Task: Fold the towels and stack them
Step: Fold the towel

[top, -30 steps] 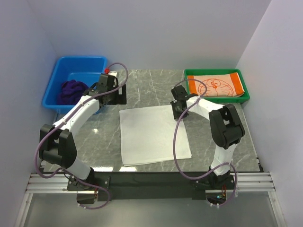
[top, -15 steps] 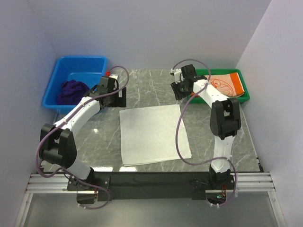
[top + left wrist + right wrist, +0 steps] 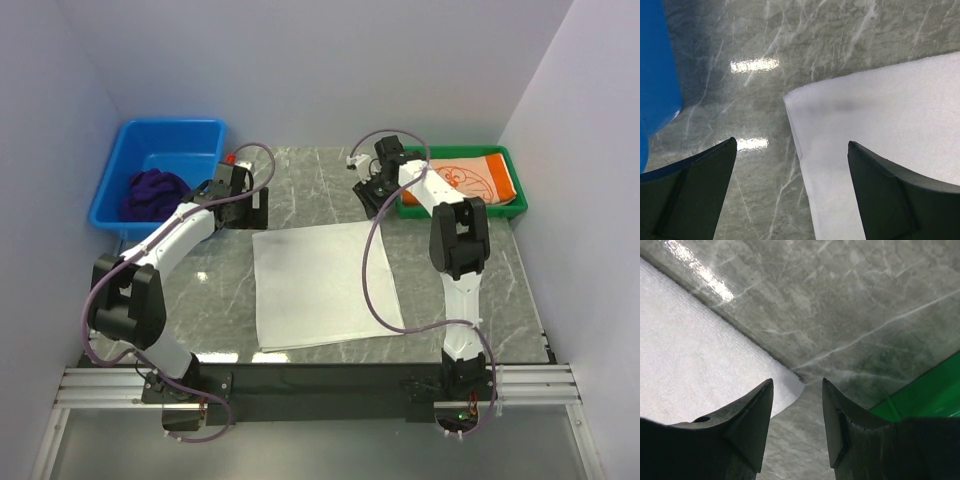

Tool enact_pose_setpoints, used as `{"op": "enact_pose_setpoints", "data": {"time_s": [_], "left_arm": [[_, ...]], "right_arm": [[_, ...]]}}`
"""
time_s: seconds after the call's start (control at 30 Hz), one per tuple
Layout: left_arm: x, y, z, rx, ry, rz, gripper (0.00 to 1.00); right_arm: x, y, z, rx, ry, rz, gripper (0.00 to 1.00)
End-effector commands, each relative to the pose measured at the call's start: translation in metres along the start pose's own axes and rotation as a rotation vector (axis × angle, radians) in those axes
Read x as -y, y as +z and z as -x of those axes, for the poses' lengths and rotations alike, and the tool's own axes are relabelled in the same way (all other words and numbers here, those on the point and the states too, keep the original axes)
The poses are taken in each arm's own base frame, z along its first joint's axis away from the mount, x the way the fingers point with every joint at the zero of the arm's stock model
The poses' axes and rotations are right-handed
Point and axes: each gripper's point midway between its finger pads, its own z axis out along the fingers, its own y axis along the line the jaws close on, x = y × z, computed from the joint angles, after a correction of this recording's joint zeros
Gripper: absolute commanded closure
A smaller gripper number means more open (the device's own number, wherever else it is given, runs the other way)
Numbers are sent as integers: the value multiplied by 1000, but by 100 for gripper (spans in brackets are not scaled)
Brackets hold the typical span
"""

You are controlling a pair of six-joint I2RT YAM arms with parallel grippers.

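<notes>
A plain white towel (image 3: 325, 285) lies folded flat mid-table. My left gripper (image 3: 248, 210) hovers open over its far left corner; in the left wrist view the wide-apart fingers (image 3: 695, 195) straddle that corner of the white towel (image 3: 880, 115). My right gripper (image 3: 370, 200) hangs open just above the far right corner. In the right wrist view the corner of the white towel (image 3: 690, 375) lies below the gripper (image 3: 797, 380), with nothing held. The orange cartoon towel (image 3: 470, 180) rests folded in the green tray (image 3: 520, 205). The purple towel (image 3: 152, 192) sits bunched in the blue bin (image 3: 175, 135).
The blue bin's wall (image 3: 657, 75) stands close on the left of my left gripper. The green tray's edge (image 3: 930, 395) is just right of my right gripper. White walls close in the table on three sides.
My right gripper opened and moved toward the back, from over the white towel to its far right corner. The left gripper stayed open, shifting slightly.
</notes>
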Motion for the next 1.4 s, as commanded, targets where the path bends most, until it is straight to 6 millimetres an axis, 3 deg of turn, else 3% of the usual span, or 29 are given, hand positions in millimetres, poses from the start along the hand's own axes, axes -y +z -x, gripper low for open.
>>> {"op": "enact_pose_setpoints", "data": {"time_s": [0.0,0.17,0.6,0.67,0.7,0.9,1.03,1.13,1.27,1.37], "left_arm": [[0,1,4,6,13,-3,2],[-1,4,1,-6,14,1,2],[-5,18,-7,-44,5,37,4],[-3,22,-5,-50,5,33,6],[-4,30,-10,-75,9,37,7],[-6,56,-11,-166,8,86,8],[0,62,-1,-174,28,69,11],[0,70,4,-181,76,65,18],[-5,85,-11,-246,113,62,35],[0,85,-20,-275,115,16,38]], "right_arm": [[-3,4,-4,-32,-29,57,49],[-6,13,-16,-77,-33,75,49],[-6,18,-23,-118,-26,79,55],[-8,17,-25,-124,-24,77,60],[-7,16,-26,-125,-21,75,68],[-9,16,-27,-117,-23,69,93],[-9,16,-29,-119,-22,69,100],[-9,17,-26,-106,-21,66,100],[-9,17,-26,-92,-20,61,100],[-10,16,-25,-84,-22,58,100]]}}
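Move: The white towel's far-right corner is about 2 cm back from the right gripper and 3 cm below it; the green tray's middle is roughly 9 cm ahead and 15 cm right of that gripper. The towel's far-left corner lies some 5 cm ahead of the left gripper, 1 cm right and 11 cm below. From the left gripper, the blue bin's middle is about 16 cm ahead and 17 cm left. Sink the right gripper about 3 cm, easing back a little onto the towel's far-right corner, then shut the half-open fingers to pinch it and stay there. Meanwhile bring the left gripper down about 8 cm and then also forward some 4 cm, over the far-left corner, tipping its fingers steeper and narrowing them from wide open to about two-thirds without closing. ##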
